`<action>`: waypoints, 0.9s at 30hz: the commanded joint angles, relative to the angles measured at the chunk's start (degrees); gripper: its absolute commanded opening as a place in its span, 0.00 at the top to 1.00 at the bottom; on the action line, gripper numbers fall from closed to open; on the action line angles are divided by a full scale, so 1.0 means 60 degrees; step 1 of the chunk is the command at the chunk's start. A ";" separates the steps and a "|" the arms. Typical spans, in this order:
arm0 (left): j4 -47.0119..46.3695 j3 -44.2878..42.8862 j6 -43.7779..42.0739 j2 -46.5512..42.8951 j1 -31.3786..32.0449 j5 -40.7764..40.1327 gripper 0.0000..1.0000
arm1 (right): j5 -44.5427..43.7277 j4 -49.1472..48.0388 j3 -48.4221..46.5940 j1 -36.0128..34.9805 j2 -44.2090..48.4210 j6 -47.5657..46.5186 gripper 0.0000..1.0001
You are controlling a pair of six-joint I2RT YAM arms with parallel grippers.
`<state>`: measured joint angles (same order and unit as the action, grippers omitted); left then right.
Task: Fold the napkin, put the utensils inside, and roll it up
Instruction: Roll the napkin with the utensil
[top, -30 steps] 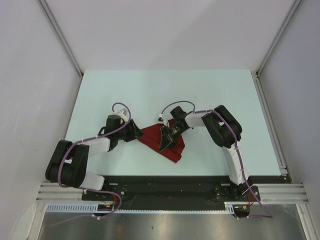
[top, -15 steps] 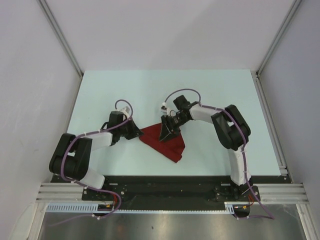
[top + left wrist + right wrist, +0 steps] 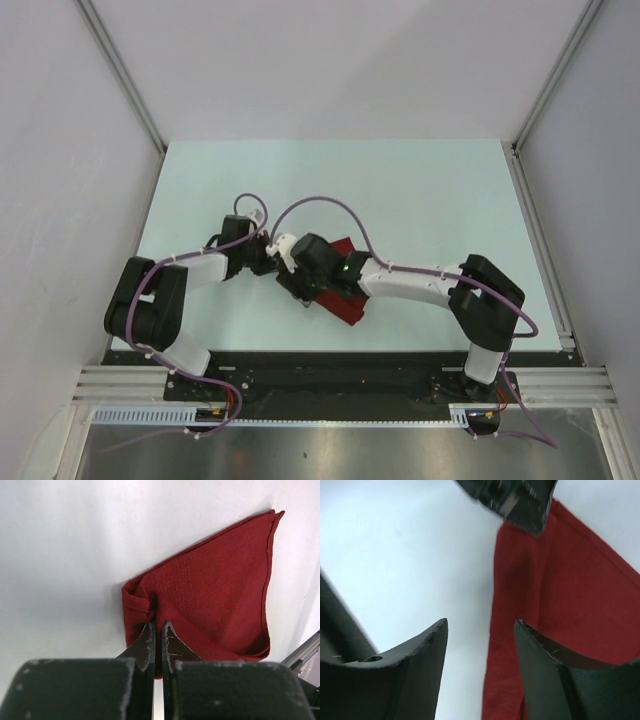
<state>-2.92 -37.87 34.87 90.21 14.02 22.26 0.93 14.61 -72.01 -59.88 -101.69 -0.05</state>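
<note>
The dark red napkin point(image 3: 215, 590) lies folded into a rough triangle on the pale table. My left gripper point(image 3: 156, 626) is shut on a bunched fold at its near corner. From above, the left gripper point(image 3: 272, 262) sits at the napkin's point(image 3: 342, 305) left tip. The right arm reaches across the cloth and hides most of it. My right gripper point(image 3: 300, 290) is open, its jaws straddling the napkin's point(image 3: 570, 590) left edge with one finger over cloth and one over bare table. The left fingers point(image 3: 525, 502) show just ahead of it. The utensils are out of view.
The pale table point(image 3: 400, 180) is enclosed by grey walls with metal posts at the back corners. A metal rail point(image 3: 545, 260) runs along its right side and a black mounting strip point(image 3: 340, 370) along the near edge.
The left gripper shut on the napkin's corner. The right gripper let go, opened, and its arm swung left across the cloth toward the left gripper.
</note>
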 commanded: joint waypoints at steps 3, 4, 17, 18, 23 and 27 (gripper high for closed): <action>0.0281 -0.0324 -0.0246 0.0272 0.0036 -0.0385 1.00 | -0.2835 -0.1233 0.0663 -0.0464 -0.0570 -0.1294 0.39; 0.0296 -0.0339 -0.0246 0.0286 0.0036 -0.0371 1.00 | -0.2864 -0.1307 0.0678 -0.0494 -0.0644 -0.1338 0.39; 0.0238 -0.0617 -0.0187 0.0184 0.0022 -0.0151 0.95 | -0.2091 -0.0942 0.0737 -0.0392 -0.1728 -0.1193 0.43; 0.0223 -0.0647 -0.0187 0.0068 0.0022 -0.0136 0.89 | -0.1914 -0.0738 0.0708 -0.0203 -0.1787 -0.1120 0.44; 0.0413 -0.0749 -0.0216 -0.0518 -0.0095 -0.0516 0.57 | 0.0699 -0.0151 0.0634 0.0720 -0.1788 -0.0212 0.63; 0.0677 -0.0428 -0.0070 -0.1366 -0.0344 -0.1058 0.30 | 0.3312 0.0332 0.0547 0.1657 -0.1860 0.0549 0.71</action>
<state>0.89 -39.99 34.30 88.05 13.45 20.12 3.31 9.45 -68.62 -55.18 -110.10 -2.59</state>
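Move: The right hand hangs open above the robot's side of the napkin. The stretch of rolled edge that it goes for lies about 8 cm below, 2 cm ahead and 2 cm to its right. From this hand the roll's near-right end is some 5 cm back and 11 cm right, and the napkin's far corner about 12 cm ahead and 10 cm right, both 8 cm down. The left hand is already shut on the napkin's left corner, right at its fingertips; that stretch of edge lies about 6 cm back and 7 cm right of it. The right hand drops about 7 cm with open fingers, drifting some 2 cm forward and 2 cm right and tipping about 15 degrees before largely tipping back, until its fingers straddle the rolled edge and start to close around it, one on the open table side and the other on the folded cloth. The left hand keeps its pinch on the left corner nearly to the end, then spreads its fingers wide and begins to rise, about 1 cm. ##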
